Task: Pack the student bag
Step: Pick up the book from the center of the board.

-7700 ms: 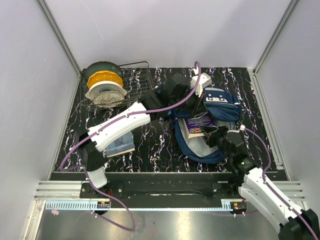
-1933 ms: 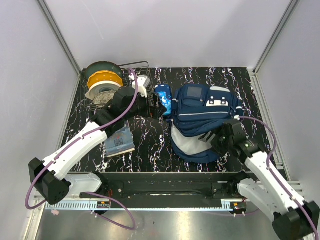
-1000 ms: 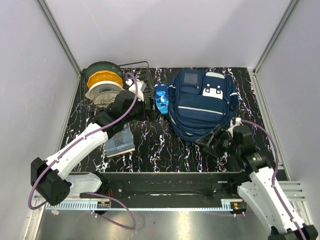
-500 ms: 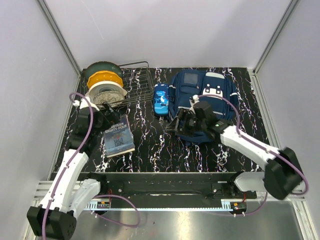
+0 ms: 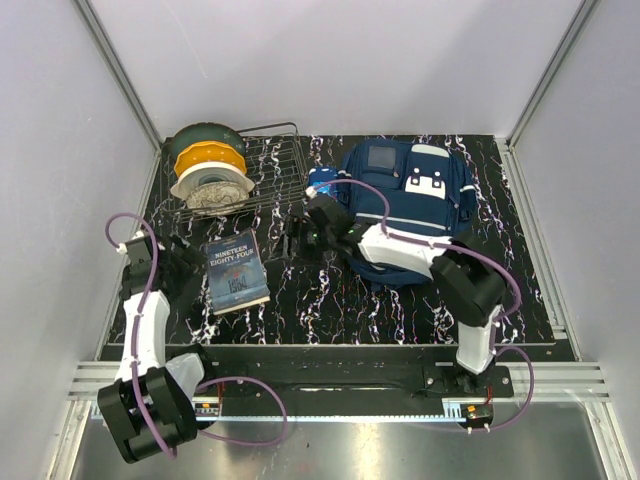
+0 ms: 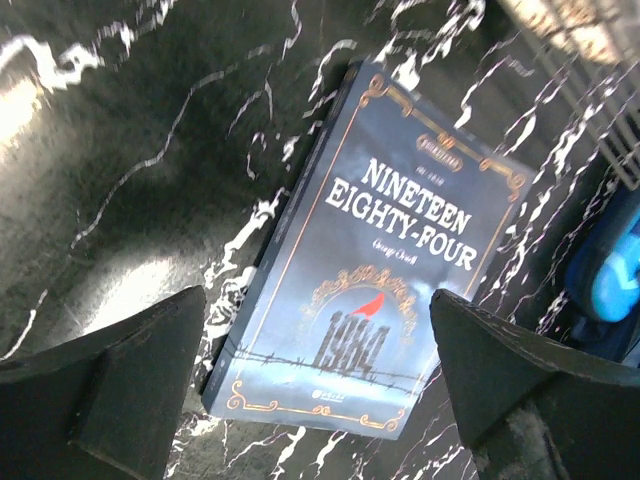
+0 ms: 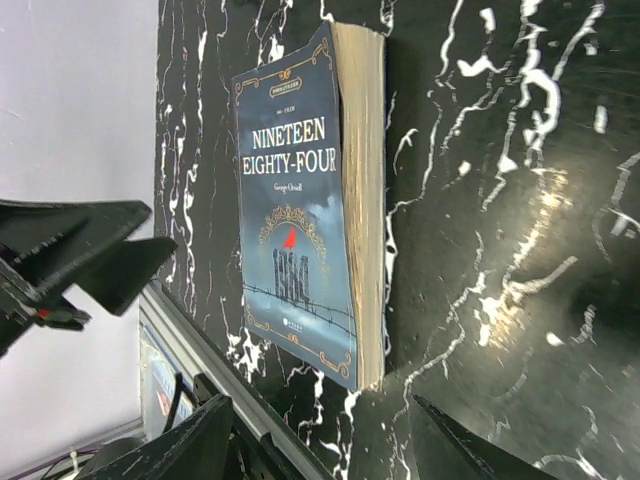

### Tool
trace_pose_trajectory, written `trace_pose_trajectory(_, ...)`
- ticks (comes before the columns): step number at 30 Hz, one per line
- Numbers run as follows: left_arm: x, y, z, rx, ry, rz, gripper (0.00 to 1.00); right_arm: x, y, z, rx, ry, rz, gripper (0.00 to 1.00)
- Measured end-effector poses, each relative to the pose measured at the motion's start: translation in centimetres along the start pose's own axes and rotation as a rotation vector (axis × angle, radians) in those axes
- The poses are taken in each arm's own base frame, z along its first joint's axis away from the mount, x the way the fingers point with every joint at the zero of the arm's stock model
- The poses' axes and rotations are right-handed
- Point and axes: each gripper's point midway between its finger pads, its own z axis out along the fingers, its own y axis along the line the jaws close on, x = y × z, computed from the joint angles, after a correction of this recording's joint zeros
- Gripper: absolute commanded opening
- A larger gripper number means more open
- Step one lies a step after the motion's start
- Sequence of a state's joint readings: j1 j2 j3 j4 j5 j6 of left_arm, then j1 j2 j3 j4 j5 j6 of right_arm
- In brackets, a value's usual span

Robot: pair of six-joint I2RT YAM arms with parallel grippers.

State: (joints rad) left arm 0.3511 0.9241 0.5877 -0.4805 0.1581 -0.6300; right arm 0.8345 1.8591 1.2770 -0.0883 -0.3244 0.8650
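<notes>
The student bag (image 5: 405,200), navy with white stripes and patches, lies closed and front-up at the back right of the table. A "Nineteen Eighty-Four" book (image 5: 236,270) lies flat to its left, also in the left wrist view (image 6: 390,270) and the right wrist view (image 7: 300,210). My left gripper (image 5: 187,264) hovers open just left of the book, its fingers (image 6: 120,370) spread wide with nothing between them. My right gripper (image 5: 295,240) is open and empty, between book and bag, facing the book; its fingers (image 7: 190,440) hover to the right of the book.
A glossy blue pencil case (image 5: 320,183) sits by the bag's left side, partly behind my right arm, and shows at the edge of the left wrist view (image 6: 610,280). A wire rack (image 5: 275,165) with plates and bowls stands at the back left.
My right arm swung left off the bag and now reaches toward the book. The left arm drew back toward the near left edge. The bag and the book have not moved in the last second.
</notes>
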Motion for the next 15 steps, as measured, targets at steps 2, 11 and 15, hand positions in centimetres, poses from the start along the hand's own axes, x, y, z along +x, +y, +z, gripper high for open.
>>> trace_pose_trajectory(2, 1.2, 0.6, 0.4, -0.006, 0.039, -0.007, 0.99, 0.2, 0.4, 1.3, -0.005, 0.011, -0.008, 0.75)
trace_pose_trajectory(11, 3.1, 1.0, 1.7, 0.041, 0.071, -0.017, 0.99, 1.6, -1.5, 5.9, 0.026, 0.079, 0.019, 0.75)
trace_pose_trajectory(15, 5.6, 1.4, 2.6, 0.087, 0.135, -0.045, 0.99, 2.3, -2.4, 6.9, 0.041, 0.105, 0.037, 0.75)
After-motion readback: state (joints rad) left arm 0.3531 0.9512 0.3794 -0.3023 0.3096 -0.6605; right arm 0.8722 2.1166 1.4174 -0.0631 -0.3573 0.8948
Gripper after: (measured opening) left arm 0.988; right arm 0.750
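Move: From the left gripper, the book Nineteen Eighty-Four lies about 9 cm to the right, a centimetre nearer the base and some 9 cm below. From the right gripper it lies about 11 cm to the left, 2 cm nearer and 10 cm down. The dish rack stands some 24 cm ahead and 12 cm right of the left hand. The pencil case lies about 17 cm ahead and 9 cm right of the right hand; the bag's middle, 12 cm ahead and 31 cm right. Close in on the book from both sides, fingers kept open. Sink the left gripper about 5 cm towards the book's left long edge while easing it right, rolling its left side slightly down. Bring the right gripper left first, then mostly down, some 6.5 cm in all, towards the page-side edge, tipping slightly. ##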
